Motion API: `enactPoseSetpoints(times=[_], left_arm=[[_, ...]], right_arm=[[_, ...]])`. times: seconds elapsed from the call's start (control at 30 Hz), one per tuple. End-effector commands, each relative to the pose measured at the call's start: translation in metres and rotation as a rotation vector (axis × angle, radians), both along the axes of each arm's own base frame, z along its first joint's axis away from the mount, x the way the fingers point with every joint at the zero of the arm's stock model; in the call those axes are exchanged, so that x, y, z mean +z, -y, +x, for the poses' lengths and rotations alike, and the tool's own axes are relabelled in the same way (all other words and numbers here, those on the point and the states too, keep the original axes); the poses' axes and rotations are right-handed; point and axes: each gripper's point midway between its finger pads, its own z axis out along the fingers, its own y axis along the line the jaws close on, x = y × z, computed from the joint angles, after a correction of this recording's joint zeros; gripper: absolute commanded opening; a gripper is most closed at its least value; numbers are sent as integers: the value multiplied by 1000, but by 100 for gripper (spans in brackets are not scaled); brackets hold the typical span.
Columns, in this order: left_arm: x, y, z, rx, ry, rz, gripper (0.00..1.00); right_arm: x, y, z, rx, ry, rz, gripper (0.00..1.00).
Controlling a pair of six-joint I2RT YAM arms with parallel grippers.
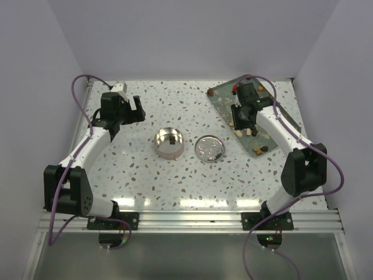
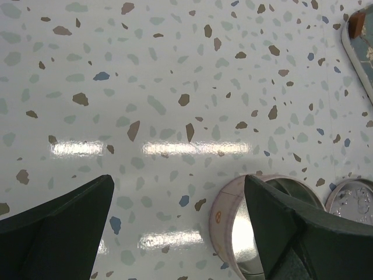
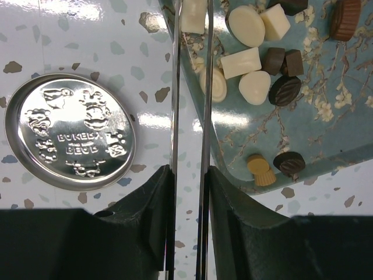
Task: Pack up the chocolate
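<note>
The chocolate point(image 3: 256, 64) lies as several small cream and dark brown pieces on a teal flowered tray point(image 3: 315, 134) at the table's right. My right gripper point(image 3: 191, 7) hovers over the tray's left edge point(image 1: 246, 127). Its two thin metal blades stand close either side of one cream piece point(image 3: 192, 17) and touch it. The round metal tin point(image 1: 169, 143) stands open mid-table with one dark piece point(image 1: 173, 140) inside. My left gripper point(image 1: 131, 108) hangs open and empty above bare tabletop at the back left point(image 2: 179, 181). The tin's wall point(image 2: 224, 216) shows by its right finger.
The tin's embossed lid point(image 3: 73, 131) lies flat between tin and tray point(image 1: 208, 147). A tan piece point(image 3: 260, 169) and a dark one point(image 3: 289, 162) sit near the tray's near corner. White walls enclose the table on three sides.
</note>
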Motion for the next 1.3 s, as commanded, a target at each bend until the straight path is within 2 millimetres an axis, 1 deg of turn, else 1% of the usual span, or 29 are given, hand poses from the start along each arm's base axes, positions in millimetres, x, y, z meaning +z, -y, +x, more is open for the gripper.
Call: enactPoseSetpoints(times=[0.0, 0.1, 0.13, 0.2, 0.23, 0.4, 0.53, 0.63, 0.67, 0.7, 0.73, 0.77, 0.83, 0.87, 0.93, 0.97, 1.0, 1.03, 1.07, 1.13, 1.17, 1.2, 1.27], left_arm=[[0, 3, 2, -4, 17, -7, 100], [1, 2, 2, 0, 19, -3, 100], [1, 2, 2, -1, 19, -2, 100], [0, 2, 2, -1, 18, 0, 100], [1, 2, 2, -3, 19, -1, 100], [0, 2, 2, 1, 20, -8, 100], [1, 3, 2, 0, 22, -6, 100], [2, 2, 3, -2, 24, -3, 100], [2, 2, 4, -2, 24, -3, 100], [2, 3, 4, -3, 24, -4, 100], [4, 3, 5, -3, 27, -4, 100], [4, 3, 5, -1, 26, -5, 100], [4, 2, 5, 2, 25, -6, 100], [6, 3, 4, 3, 27, -9, 100], [6, 2, 4, 7, 27, -9, 100], [6, 2, 4, 8, 26, -8, 100], [5, 2, 3, 7, 24, -8, 100], [6, 2, 3, 7, 25, -5, 100], [6, 2, 3, 7, 25, -5, 100], [6, 1, 3, 8, 24, -1, 100], [8, 0, 4, 11, 28, -1, 100], [7, 0, 3, 12, 27, 0, 100], [9, 0, 2, 16, 30, 0, 100]], right_arm=[[18, 0, 1, -6, 48, 16, 31], [35, 1, 6, -8, 87, 17, 31], [47, 0, 11, -6, 111, 22, 31], [57, -1, 15, -3, 131, 23, 31], [65, -2, 20, -1, 150, 28, 31], [73, -3, 21, 1, 161, 32, 31], [84, -10, 18, 19, 179, 64, 30], [95, -27, 13, 62, 197, 75, 30], [97, -42, 8, 102, 200, 80, 31], [103, -51, 6, 124, 213, 80, 31], [105, -66, -1, 158, 215, 78, 31], [105, -75, -3, 175, 211, 92, 31], [114, -91, -7, 184, 218, 146, 30], [117, -102, -12, 207, 216, 169, 31], [130, -116, -15, 234, 239, 201, 31], [133, -128, -22, 273, 241, 214, 30], [140, -138, -25, 303, 252, 234, 31], [142, -146, -29, 330, 252, 250, 30], [144, -159, -36, 366, 248, 268, 30], [143, -172, -43, 401, 228, 288, 30], [141, -182, -50, 430, 222, 292, 30], [136, -186, -53, 442, 210, 287, 30], [131, -196, -60, 470, 200, 288, 31]])
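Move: The chocolate tin stands about 30 cm left of the right hand, 4 cm nearer the base and 11 cm below. The tongs in that hand already have their tips round a square white chocolate on the tray, some 11 cm ahead and 13 cm below. A white oval chocolate lies about 5 cm right of the square one; the tin's lid is 12 cm left of the hand and 5 cm back. From the left hand the tin is about 8 cm back, 15 cm right and 14 cm below. Keep the right gripper squeezed on the tongs so that their tips pinch the square white chocolate, and raise it about 5 cm, slightly forward, off the tray. Then sweep the hand left towards the tin, some 18 cm, still climbing and drawing back a little, while turning it roughly 25 degrees counter-clockwise and tipping the tongs up slightly. ##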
